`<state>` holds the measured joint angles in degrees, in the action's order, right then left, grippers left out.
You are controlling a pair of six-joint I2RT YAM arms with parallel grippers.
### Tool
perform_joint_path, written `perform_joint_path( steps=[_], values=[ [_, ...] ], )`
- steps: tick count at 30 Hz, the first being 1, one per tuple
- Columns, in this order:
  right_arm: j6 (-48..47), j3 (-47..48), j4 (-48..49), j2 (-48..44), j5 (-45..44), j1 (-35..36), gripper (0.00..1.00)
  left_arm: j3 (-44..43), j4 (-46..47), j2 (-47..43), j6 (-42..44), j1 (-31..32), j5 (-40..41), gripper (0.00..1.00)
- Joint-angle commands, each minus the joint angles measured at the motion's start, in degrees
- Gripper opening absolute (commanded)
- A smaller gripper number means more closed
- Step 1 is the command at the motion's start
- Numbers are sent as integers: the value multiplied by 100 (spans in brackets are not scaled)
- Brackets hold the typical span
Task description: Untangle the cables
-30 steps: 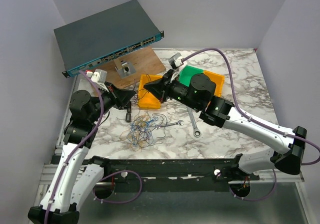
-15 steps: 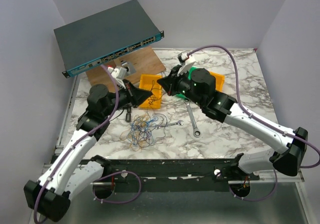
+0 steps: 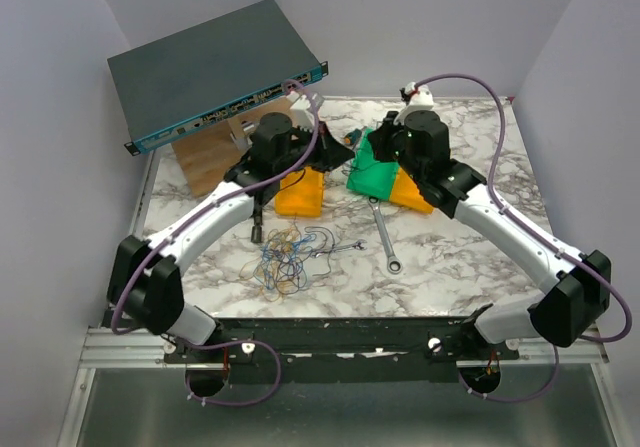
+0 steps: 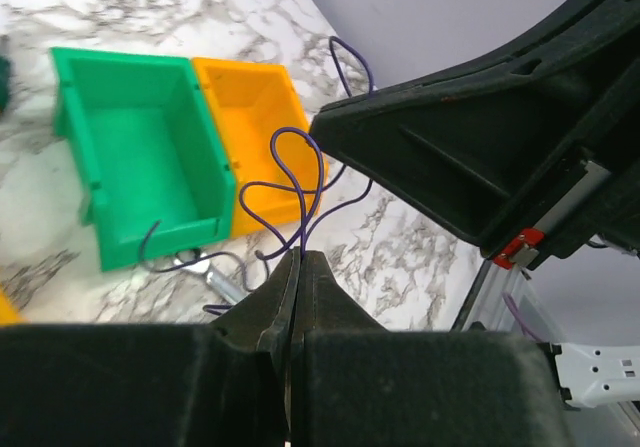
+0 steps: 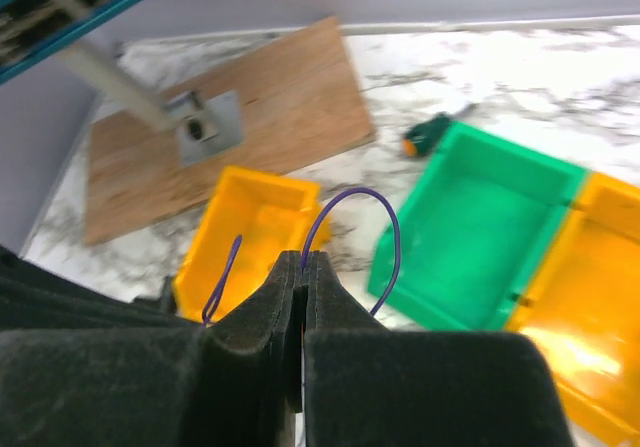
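The cables (image 3: 285, 257) lie as a loose tangle of thin blue, yellow and orange wires near the table's front. One thin purple wire (image 4: 300, 182) loops out of my left gripper (image 4: 300, 257), whose jaws are pressed shut on it. My right gripper (image 5: 303, 257) is also shut on a purple wire (image 5: 375, 207) that arches from its tips. In the top view the left gripper (image 3: 338, 151) and right gripper (image 3: 358, 147) nearly meet tip to tip, raised above the bins behind the tangle. The wire between them is too thin to see from above.
An orange bin (image 3: 300, 193), a green bin (image 3: 372, 179) and a second orange bin (image 3: 412, 197) sit under the grippers. Two wrenches (image 3: 386, 237) (image 3: 340, 248) lie beside the tangle. A network switch (image 3: 215, 72) overhangs a wooden board (image 3: 205, 162) at the back left.
Both arms have swung away from the tangle toward the back of the table. The left arm stretched far right, and the grippers stay shut and close together.
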<state>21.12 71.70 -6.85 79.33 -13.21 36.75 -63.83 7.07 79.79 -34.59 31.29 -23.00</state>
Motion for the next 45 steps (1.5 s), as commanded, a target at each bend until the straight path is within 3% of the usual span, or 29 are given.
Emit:
perform_joint_path(
  steps=[1,8,17,22,26,37,45],
  values=[
    [22,-161,-277,-33,-662,-520,1,-1148,426,1168,58,361,-582,0],
    [45,-314,-269,-70,-1025,-1315,1,-3067,274,2991,-146,732,-1074,0],
    [36,-472,28,266,-1425,-1729,1,-4917,408,4912,-963,926,-1212,0],
    [27,-504,164,617,-1328,-1906,1,-5892,-55,5744,-1081,1003,-1091,0],
    [79,-568,230,823,-1246,-2002,1,-5883,-416,5688,-799,1006,-849,1],
    [207,-467,299,1261,-995,-2164,1,-5581,-1667,5026,21,1005,-157,51],
    [336,-473,263,1558,-742,-2173,1,-5179,-2342,4155,517,884,136,63]
  ],
)
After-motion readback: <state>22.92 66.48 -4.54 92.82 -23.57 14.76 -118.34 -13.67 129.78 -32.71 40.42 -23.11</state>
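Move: The right yellow bin, where the held purple cable is going, has its middle about 20 cm right of the right hand, 13 cm ahead and 26 cm below; from the left hand it lies some 28 cm right and 13 cm ahead, equally low. Beside it, the green bin is 4 cm right and 18 cm ahead of the right hand. The big wrench lies 6 cm right and 9 cm back of that hand, on the table. Rightward and forward together, then down, both hands carry the purple cable past the green bin to the right yellow bin, each going about 20 cm right, the right hand turning some 30 degrees clockwise. Once low, the left fingers open and let go, and that hand eases back left and slightly up; the right keeps its pinch while still sinking. ##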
